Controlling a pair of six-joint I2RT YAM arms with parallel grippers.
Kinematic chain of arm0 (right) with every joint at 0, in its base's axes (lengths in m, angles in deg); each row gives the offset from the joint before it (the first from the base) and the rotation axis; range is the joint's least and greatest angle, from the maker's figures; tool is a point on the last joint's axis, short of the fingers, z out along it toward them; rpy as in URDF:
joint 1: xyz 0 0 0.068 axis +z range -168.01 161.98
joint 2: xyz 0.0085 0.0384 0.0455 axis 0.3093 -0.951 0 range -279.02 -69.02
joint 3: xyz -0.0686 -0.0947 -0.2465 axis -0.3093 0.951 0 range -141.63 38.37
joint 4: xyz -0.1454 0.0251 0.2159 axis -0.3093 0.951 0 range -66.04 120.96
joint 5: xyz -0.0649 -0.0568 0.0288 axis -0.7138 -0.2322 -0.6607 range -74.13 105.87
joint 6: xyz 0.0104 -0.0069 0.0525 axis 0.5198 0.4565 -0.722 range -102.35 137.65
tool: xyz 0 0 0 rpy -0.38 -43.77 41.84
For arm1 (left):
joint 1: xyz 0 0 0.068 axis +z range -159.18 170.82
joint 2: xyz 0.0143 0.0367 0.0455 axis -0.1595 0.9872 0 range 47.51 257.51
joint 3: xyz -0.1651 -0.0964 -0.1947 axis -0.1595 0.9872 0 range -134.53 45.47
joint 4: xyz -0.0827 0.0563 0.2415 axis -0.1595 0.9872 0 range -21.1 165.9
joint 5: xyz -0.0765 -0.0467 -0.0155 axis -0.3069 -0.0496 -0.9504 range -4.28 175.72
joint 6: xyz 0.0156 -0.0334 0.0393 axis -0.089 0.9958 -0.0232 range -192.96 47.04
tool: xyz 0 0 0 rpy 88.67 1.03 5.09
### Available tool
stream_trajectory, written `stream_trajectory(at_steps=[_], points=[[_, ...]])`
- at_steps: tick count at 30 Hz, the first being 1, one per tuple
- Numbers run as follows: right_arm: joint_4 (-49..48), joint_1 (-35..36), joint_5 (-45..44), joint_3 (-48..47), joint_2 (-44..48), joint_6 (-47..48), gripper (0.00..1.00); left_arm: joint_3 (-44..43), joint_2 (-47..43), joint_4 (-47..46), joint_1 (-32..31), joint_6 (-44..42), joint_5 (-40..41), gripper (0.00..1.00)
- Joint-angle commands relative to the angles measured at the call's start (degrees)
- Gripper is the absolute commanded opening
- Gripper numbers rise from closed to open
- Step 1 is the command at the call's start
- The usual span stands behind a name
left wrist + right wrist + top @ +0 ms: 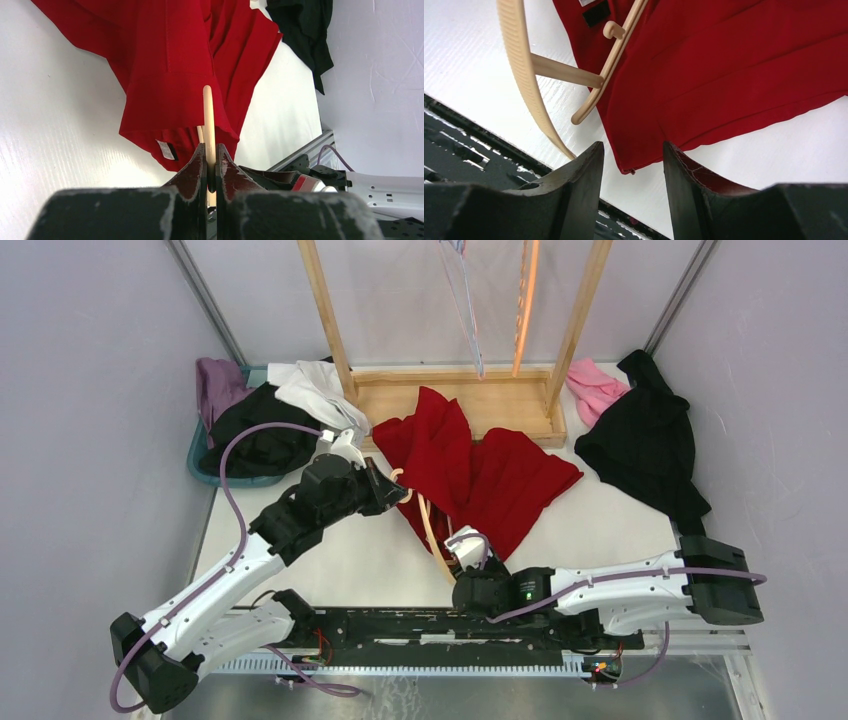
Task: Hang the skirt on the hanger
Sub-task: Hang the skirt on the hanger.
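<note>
The red skirt (500, 475) lies spread on the white table in front of the wooden rack. A beige hanger (432, 530) runs along its left edge, partly tucked into the fabric. My left gripper (395, 490) is shut on a thin bar of the hanger (208, 120), whose tip is in front of the skirt. My right gripper (470, 545) hovers open just above the table at the skirt's near corner (639, 165), holding nothing. The hanger's curved arm (519, 55) and hook end sit to the left of its fingers.
A wooden rack base (455, 400) stands behind the skirt, with a clear hanger (465, 310) and an orange one (525, 300) hanging above it. A teal bin (215, 465) of dark and white clothes is at left. A black garment (645, 445) and a pink one (595, 385) lie at right.
</note>
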Motion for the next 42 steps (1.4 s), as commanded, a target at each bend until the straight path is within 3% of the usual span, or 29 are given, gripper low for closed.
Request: stream_trajectory(at_steps=[1,10,23,34,42], points=[[0.8,0.3,-4.1,-2.5,-1.7,-2.5,0.53,-2.0,-1.2,-6.3,0.5,0.4,1.4,0.03],[2.4,0.3,-4.6,-1.8,-3.4,-5.9,0.5,-2.1,-1.3,-6.6,0.6,0.6,1.5,0.03],[2.8,-1.0,-3.0,-0.1,0.5,-7.5,0.02,0.6,0.2,-14.0,0.6,3.1,1.4,0.03],[4.8,-1.4,1.2,-0.6,12.2,-5.2,0.01,3.7,-0.2,-21.1,0.6,3.2,6.5,0.03],[6.0,-1.6,3.6,-1.4,11.8,-5.2,0.01,3.8,-0.7,-24.4,0.6,2.8,8.8,0.03]])
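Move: The skirt's near corner lies almost directly beneath the open right fingers, about 3 cm down. From the right hand, the hanger's free end is about 6 cm left, some 3 cm back and roughly level, and the skirt's white label is about 9 cm left, 4 cm ahead and 3 cm below. The left hand still holds the hanger; from it the corner is some 18 cm right, 15 cm back and 18 cm below. Right fingers dip, pinch the skirt's near corner, lift it 5 cm; left eases hanger about 3 cm forward. ##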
